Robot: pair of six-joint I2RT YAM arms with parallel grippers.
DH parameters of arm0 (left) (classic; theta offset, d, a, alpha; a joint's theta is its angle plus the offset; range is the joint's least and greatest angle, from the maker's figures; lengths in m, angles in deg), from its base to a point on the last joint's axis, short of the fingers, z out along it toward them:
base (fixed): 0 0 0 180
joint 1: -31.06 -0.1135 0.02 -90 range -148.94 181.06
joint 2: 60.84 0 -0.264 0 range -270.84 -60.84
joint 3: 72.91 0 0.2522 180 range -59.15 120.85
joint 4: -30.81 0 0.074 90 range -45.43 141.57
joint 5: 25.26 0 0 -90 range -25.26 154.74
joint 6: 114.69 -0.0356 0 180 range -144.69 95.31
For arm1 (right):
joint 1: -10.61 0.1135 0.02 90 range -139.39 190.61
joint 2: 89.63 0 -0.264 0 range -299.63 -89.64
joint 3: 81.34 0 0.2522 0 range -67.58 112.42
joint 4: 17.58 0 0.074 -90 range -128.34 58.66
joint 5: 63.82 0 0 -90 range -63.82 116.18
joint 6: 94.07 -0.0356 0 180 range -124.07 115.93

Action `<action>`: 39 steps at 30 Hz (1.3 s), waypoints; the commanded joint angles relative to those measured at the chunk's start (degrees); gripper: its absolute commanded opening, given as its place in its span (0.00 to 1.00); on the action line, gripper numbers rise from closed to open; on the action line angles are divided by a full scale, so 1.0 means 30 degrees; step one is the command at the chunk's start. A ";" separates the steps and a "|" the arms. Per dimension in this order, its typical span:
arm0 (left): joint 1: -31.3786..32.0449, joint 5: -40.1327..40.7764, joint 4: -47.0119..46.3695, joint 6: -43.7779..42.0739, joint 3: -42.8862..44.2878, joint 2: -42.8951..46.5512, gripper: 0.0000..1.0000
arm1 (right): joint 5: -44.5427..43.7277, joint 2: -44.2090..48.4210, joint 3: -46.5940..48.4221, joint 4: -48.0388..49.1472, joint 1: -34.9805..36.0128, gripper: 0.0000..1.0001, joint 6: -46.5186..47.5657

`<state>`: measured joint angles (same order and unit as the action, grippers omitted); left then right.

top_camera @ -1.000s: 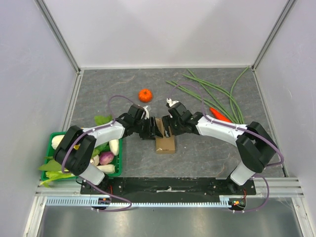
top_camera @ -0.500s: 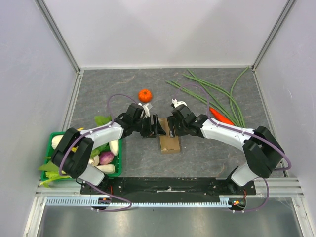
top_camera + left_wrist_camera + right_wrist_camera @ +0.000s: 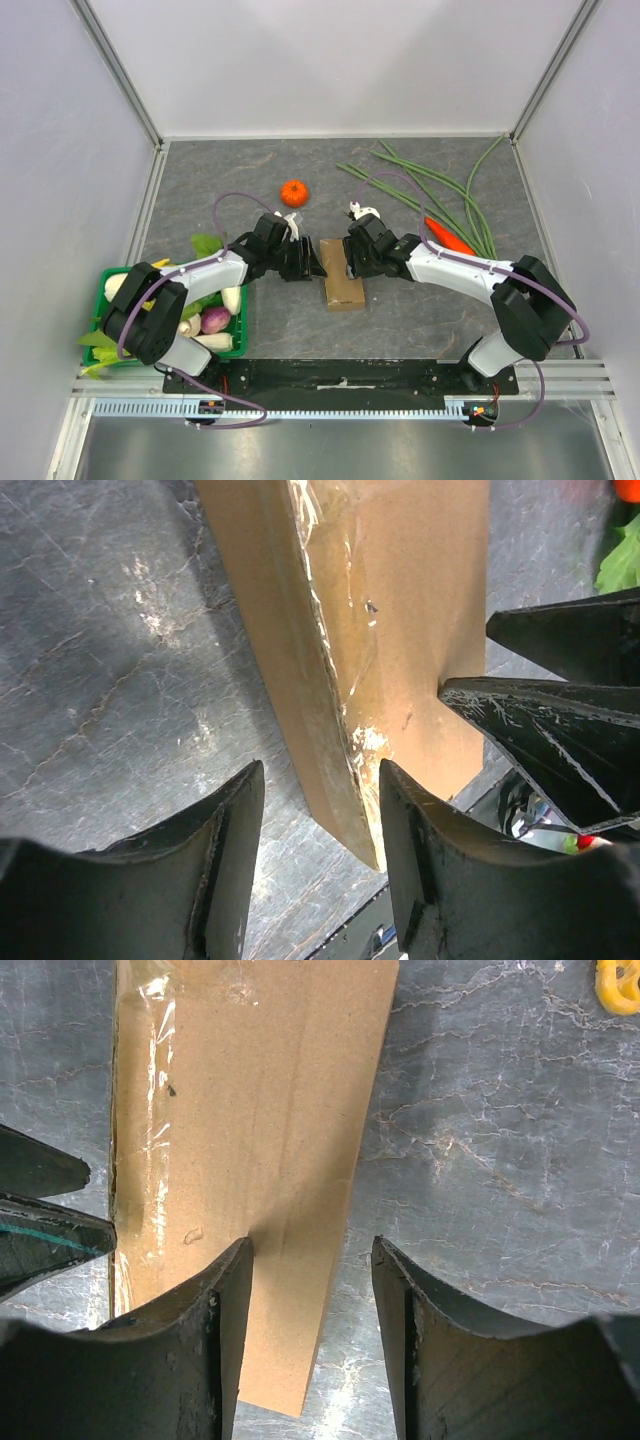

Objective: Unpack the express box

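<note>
The express box lies flat on the grey table between the two arms, lid down, with clear tape along its left edge. My left gripper is at the box's left side. In the left wrist view the left gripper is open, and the box's taped edge passes between its fingers, close to the right finger. My right gripper is over the box's far right part. In the right wrist view the right gripper is open astride the box's right edge.
An orange tangerine sits behind the box. Long green beans and a red vegetable lie at the back right. A green crate of vegetables stands at the near left. A yellow item lies right of the box.
Both grippers have moved only slightly and narrowed their jaws. The box has shifted slightly right and more of its top now shows.
</note>
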<state>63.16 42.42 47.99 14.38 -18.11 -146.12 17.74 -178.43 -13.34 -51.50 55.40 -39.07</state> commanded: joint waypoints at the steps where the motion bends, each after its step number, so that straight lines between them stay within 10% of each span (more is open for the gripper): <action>1: -0.0094 0.0907 -0.0349 -0.0747 -0.0055 -0.0198 0.55 | -0.0700 -0.0343 -0.0442 -0.0134 -0.0020 0.56 -0.0255; 39: -0.0650 0.5657 0.2200 -0.0483 -0.1579 0.0007 0.32 | -0.0817 -0.1691 0.0026 -0.0486 -0.0283 0.55 -0.1194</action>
<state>61.50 56.62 51.14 14.05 -22.26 -145.31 18.41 -181.01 -12.67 -48.53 55.07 -43.12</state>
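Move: Flat between the two hands lies the express box. Its middle is about 6 cm to the left hand's right, level with it and some 2 cm lower, and its taped left edge is barely 1 cm to that hand's right. From the right hand the box's middle is about 3 cm left, neither ahead nor back, 3 cm lower. An orange pumpkin sits 18 cm ahead of the left hand and 5 cm to its left. Working at the box's taped left edge, the left hand sinks about 1 cm and eases left and slightly forward, then pulls away faster to the left and down, about 5 cm left and 4 cm lower in all. It turns some 15 degrees, partly counter-clockwise, while its fingers narrow and one ends against the outer flap. The right hand keeps a fingertip on the lid, shifting about 1 cm left and forward. ##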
